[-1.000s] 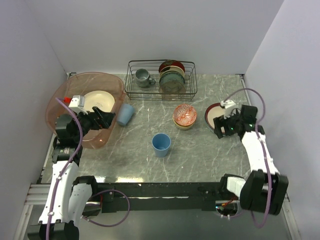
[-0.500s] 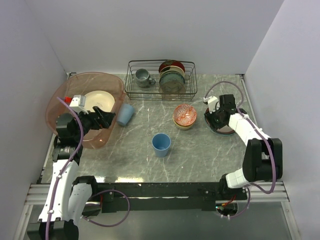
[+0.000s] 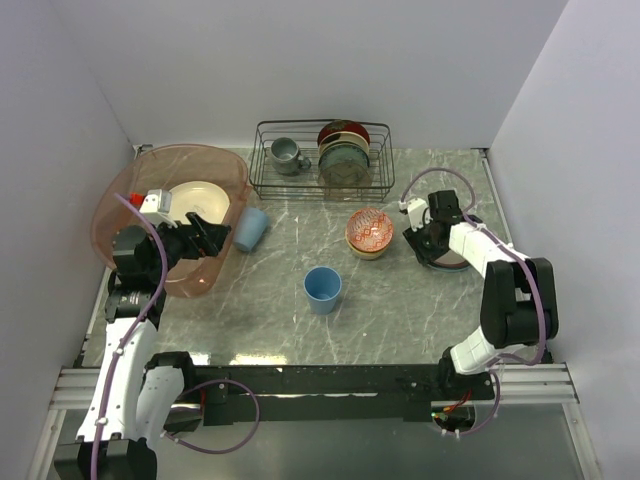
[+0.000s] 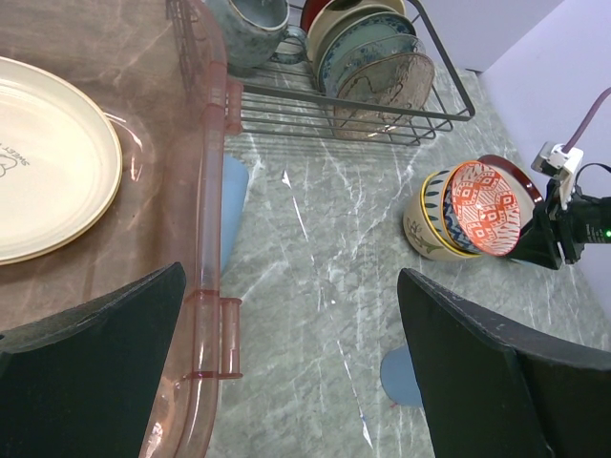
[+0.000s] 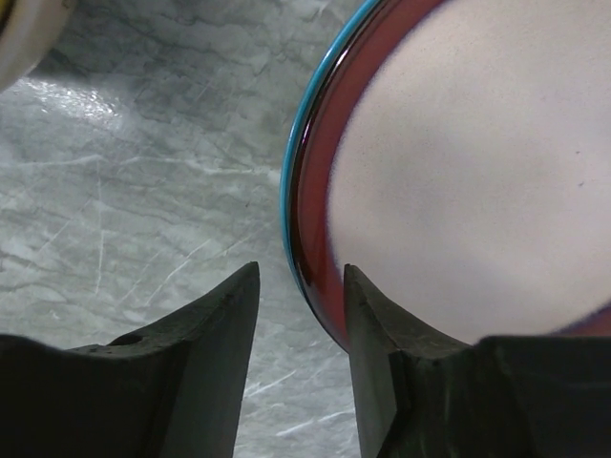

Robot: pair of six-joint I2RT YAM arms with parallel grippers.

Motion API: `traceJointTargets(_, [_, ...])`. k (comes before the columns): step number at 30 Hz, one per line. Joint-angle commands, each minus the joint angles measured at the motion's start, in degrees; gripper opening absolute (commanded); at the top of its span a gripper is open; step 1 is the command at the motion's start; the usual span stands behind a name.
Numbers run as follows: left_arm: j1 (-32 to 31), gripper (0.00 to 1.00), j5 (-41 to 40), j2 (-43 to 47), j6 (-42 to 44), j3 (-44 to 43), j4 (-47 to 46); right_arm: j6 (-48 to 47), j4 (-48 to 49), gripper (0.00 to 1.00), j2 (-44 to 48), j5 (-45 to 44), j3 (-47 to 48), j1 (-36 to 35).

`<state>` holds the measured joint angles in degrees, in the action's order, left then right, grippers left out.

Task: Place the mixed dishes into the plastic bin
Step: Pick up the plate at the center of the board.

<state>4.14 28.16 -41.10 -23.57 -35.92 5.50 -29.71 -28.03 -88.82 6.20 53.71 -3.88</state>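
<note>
The dark red plate with a blue outer edge lies flat on the table at the right. My right gripper straddles its left rim, one finger over the plate, the other on the table side with a gap to the rim. A red-patterned bowl sits in a cream bowl left of it. One light-blue cup stands mid-table, another lies against the plastic bin. A cream plate lies inside the bin. My left gripper hangs wide open over the bin's right rim, holding nothing.
A black wire rack with a grey mug and upright plates stands at the back centre. Walls close in on the left, right and back. The right arm's cable loops above the plate.
My right arm swung left and forward onto the dark red plate's rim, and its jaws narrowed from wide open to about half. The left arm has not moved.
</note>
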Motion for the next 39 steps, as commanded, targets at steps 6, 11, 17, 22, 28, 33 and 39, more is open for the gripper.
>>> traceJointTargets(6, [-0.1, 0.99, -0.04, 0.23, 0.98, -1.52, -0.84, 0.62, 1.58, 0.41, -2.15, -2.86, 4.65, -0.34])
traceJointTargets(11, [-0.19, 0.99, -0.13, 0.32, 0.98, -1.52, -0.84, 0.62, 1.66, 0.38, -2.94, -3.12, 4.73, -0.25])
traceJointTargets(17, [-0.19, 0.99, -0.13, 0.41, 1.07, -1.43, -0.75, 0.62, 2.02, 0.37, -3.64, -3.21, 4.56, -0.34])
traceJointTargets(22, [-0.27, 0.99, -0.21, 0.41, 1.07, -1.43, -0.84, 0.1, 2.28, 0.33, -4.87, -4.26, 5.0, -0.34])
traceJointTargets(28, [-0.19, 0.99, -0.04, 0.23, 0.99, -1.52, -0.75, -0.17, 2.81, 0.28, -5.05, -5.58, 5.09, -0.25])
traceJointTargets(33, [-0.27, 0.99, -0.13, 0.32, 1.07, -1.52, -0.84, -1.31, 4.03, 0.27, -5.31, -7.51, 3.95, -0.34])
traceJointTargets(39, [-0.36, 0.99, -0.21, 0.32, 1.07, -1.43, -0.66, -3.42, 7.63, 0.27, -5.49, -11.73, 0.52, -1.22])
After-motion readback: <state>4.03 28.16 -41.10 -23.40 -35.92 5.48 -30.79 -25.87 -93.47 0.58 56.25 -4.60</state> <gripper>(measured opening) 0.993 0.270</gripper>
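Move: The maroon-rimmed plate's middle lies about 6 cm ahead of the right hand and 7 cm to its right, some 2 cm lower; its near-left rim already stands between the half-open fingertips. The blue-rimmed plate is directly under it, about a centimetre lower. The stacked bowls stand some 13 cm left of the hand and 4 cm farther out. From the left hand, the maroon-rimmed plate is about 48 cm right, 10 cm ahead and 22 cm down. Forward by about 2 cm, easing about 1 cm down and, late on, 1 cm right, the right hand works in at the near-left rim of the maroon-rimmed plate. Its fingers narrow from about half open to a quarter, one tip at the rim's outer edge and the other over its upper face, seeming to pinch it; the wrist rolls only some 5 degrees, left side dipping. ##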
